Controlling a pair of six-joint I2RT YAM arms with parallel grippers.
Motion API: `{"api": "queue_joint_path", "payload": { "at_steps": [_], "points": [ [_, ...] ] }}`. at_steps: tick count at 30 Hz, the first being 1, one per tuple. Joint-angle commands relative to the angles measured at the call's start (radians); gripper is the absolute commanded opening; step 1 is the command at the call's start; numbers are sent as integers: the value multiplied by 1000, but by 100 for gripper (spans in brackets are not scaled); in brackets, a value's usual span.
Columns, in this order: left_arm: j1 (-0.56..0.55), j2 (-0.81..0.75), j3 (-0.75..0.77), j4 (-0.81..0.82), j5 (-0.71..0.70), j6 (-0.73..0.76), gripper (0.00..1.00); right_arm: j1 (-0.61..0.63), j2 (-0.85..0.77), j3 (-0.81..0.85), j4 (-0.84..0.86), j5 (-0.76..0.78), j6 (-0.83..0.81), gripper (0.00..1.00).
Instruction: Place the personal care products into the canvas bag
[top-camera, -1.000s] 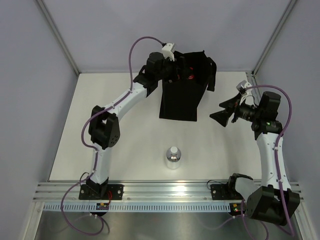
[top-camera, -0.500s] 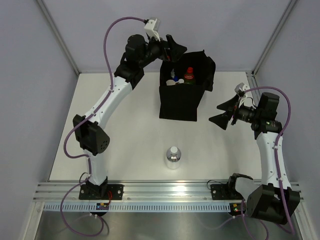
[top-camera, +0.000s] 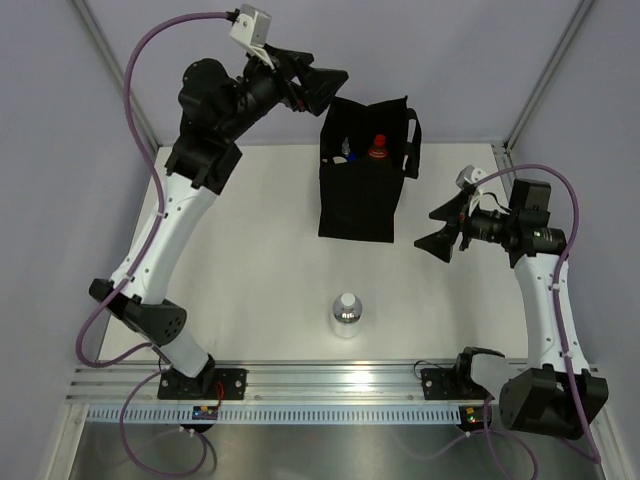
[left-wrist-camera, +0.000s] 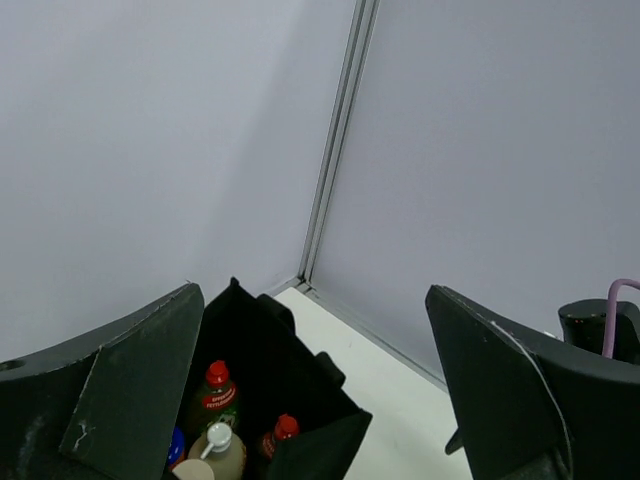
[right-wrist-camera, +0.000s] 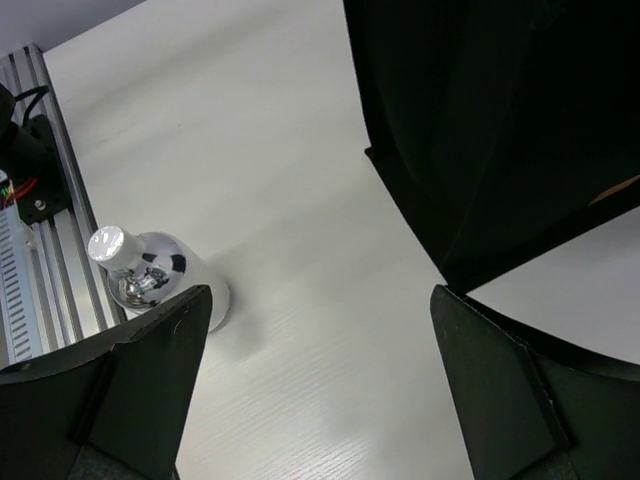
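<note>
The black canvas bag (top-camera: 362, 195) stands upright at the back of the table. Inside it I see a red-capped bottle (top-camera: 378, 148) and a blue and white one (top-camera: 346, 153). The left wrist view looks down into the bag (left-wrist-camera: 300, 385): a yellow-green red-capped bottle (left-wrist-camera: 213, 396), a cream pump bottle (left-wrist-camera: 218, 450), a red bottle (left-wrist-camera: 280, 432) and a blue cap (left-wrist-camera: 176, 446). A silver-and-white, white-capped bottle (top-camera: 346, 313) stands alone on the table, also in the right wrist view (right-wrist-camera: 150, 280). My left gripper (top-camera: 330, 88) is open and empty, high above the bag's left rim. My right gripper (top-camera: 428, 227) is open and empty, right of the bag.
An aluminium rail (top-camera: 330, 385) with both arm bases runs along the near edge. Grey walls and frame posts (top-camera: 120, 85) close in the table at the back and sides. The bag's side (right-wrist-camera: 480, 130) fills the upper right of the right wrist view.
My left arm has lifted out of the bag's mouth and swung up and to the left, jaws open. My right gripper has shifted slightly left.
</note>
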Motion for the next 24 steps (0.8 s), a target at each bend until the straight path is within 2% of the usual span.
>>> {"api": "queue_joint_path", "payload": {
  "at_steps": [1,5,7,8,9,10,11,13,16,24],
  "points": [
    [1,-92,-45,-70,14,72,99,83,8,66,-91,85,-114,99],
    [2,-202,-155,-141,19,113,99,269,11,86,-167,172,-248,100],
    [2,-306,-294,-167,38,138,99,358,37,94,-323,139,-478,99],
    [2,-351,-357,-166,42,144,99,387,51,94,-400,125,-716,100],
    [4,-447,-428,-158,35,146,99,417,80,88,-516,131,-820,100],
    [4,-498,-582,-137,28,141,99,486,96,78,-539,148,-874,100],
    [4,-548,-659,-123,19,135,99,523,111,57,-539,199,-899,99],
    [6,-694,-866,-110,-15,108,99,636,161,37,-494,256,-904,99],
    [6,-849,-1067,-127,-73,59,99,733,227,0,-386,306,-846,99],
    [7,-1126,-1312,-193,-187,-73,99,810,358,-14,-126,341,-624,100]
  ]
}}
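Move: The last product still out, the white bottle with the silver top, stands about 22 cm to the right hand's left, some 13 cm back and 20 cm below. The canvas bag, the other products already in it, stands about 21 cm ahead of that hand, 17 cm left and 14 cm below. The bottle lies about 25 cm back from the high left hand, 7 cm to its right and nearly 50 cm down. Nothing is touched yet: the right hand heads for the silver-topped bottle with open fingers, swinging some 14 cm left and as far down while drawing back about 10 cm. Its wrist turns some 50 degrees counter-clockwise and tips the fingers more steeply down towards the bottle's top. The empty left hand, still open, sinks about 26 cm and pulls back and left. ##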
